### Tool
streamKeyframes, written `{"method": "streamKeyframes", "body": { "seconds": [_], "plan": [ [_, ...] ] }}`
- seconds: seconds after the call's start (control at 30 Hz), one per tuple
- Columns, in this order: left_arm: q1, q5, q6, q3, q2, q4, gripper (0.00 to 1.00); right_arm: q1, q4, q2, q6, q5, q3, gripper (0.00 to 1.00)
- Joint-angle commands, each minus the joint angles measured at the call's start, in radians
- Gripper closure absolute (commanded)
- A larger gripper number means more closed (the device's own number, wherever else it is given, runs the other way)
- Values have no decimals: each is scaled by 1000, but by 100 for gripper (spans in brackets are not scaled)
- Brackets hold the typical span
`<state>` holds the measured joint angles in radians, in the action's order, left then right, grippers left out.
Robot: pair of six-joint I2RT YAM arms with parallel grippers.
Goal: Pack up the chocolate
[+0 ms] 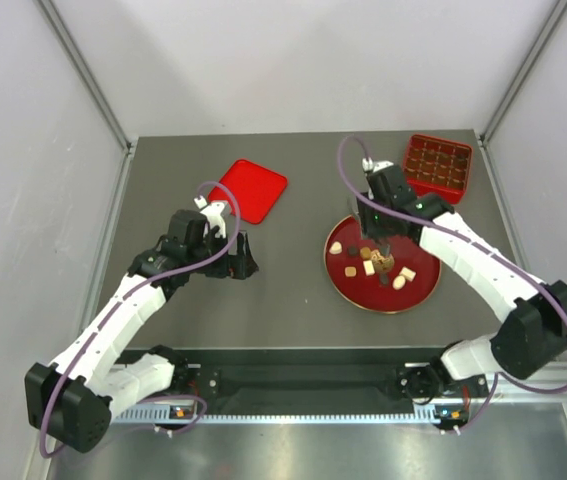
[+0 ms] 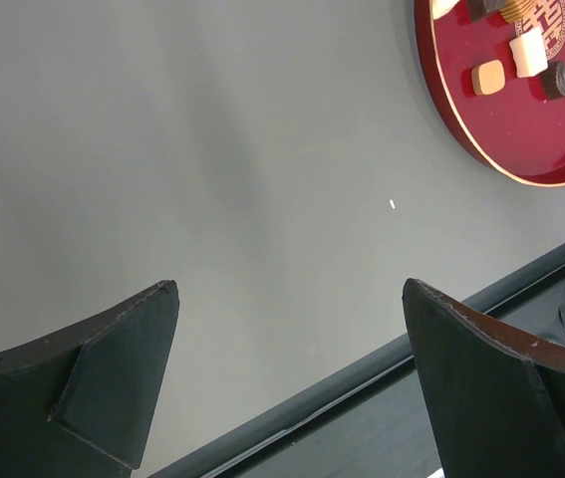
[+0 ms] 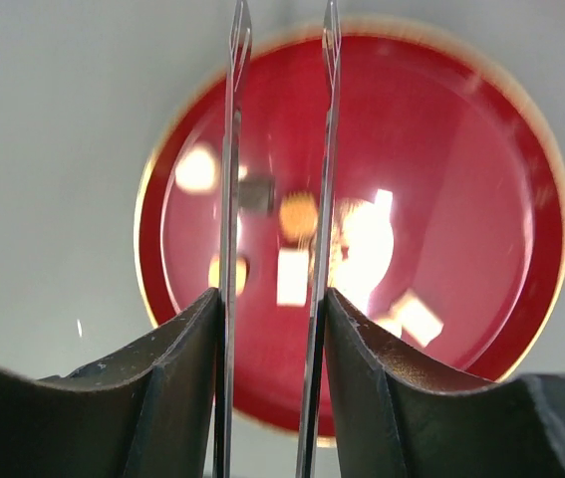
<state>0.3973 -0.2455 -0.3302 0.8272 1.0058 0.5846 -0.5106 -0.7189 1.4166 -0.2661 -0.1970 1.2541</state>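
Note:
Several small pieces of chocolate (image 1: pixel 370 268), cream, tan and dark, lie on the round red plate (image 1: pixel 363 292). My right gripper (image 1: pixel 383 240) hovers over the plate, shut on thin metal tongs (image 3: pixel 229 149). The two blades of the tongs stand apart with nothing between them, pointing down over the plate (image 3: pixel 461 149). A pale cube of chocolate (image 3: pixel 292 276) shows below, between the blades. My left gripper (image 1: pixel 243 262) is open and holds nothing, well above the table left of the plate. Its view catches the plate's edge (image 2: pixel 521 129) and a tan piece (image 2: pixel 488 77).
A red box with a grid of compartments (image 1: pixel 439 167) stands at the back right, behind the plate. Its flat red lid (image 1: pixel 253 190) lies at the back left, just beyond my left gripper. The table's front rail (image 2: pixel 362 373) runs under the left fingers.

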Motion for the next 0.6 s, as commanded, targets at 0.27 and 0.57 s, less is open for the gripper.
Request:
{"method": "streamKeyframes", "body": {
  "seconds": [0.27,0.57],
  "plan": [
    [3,3,5,-3,-7,-20,1,-69,-40,-194,-82,60,-188,57],
    [3,6,3,-3,-3,-19,1,-121,-8,-191,-117,96,-237,57]
  ]
}}
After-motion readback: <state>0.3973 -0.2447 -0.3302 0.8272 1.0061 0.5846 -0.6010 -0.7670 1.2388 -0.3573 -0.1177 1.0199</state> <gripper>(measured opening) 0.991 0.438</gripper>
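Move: The right hand, empty, is over the far-left part of the red tray. The yellow square chocolate lies about 6 cm back, 4 cm left and some 11 cm below. At that same depth, the dark square is level and 3 cm left, the white square 5 cm back and 1 cm right, and the round white one 1 cm ahead and 8 cm left. From the left hand, the yellow square is about 2 cm ahead, 24 cm right and 9 cm below. Touching nothing, the right hand heads back and down over the tray towards the yellow square chocolate, about 8 cm back and 4 cm lower. It starts fast and eases off, while the fingers tip some 10 degrees nearer to straight down and stay partly open. ##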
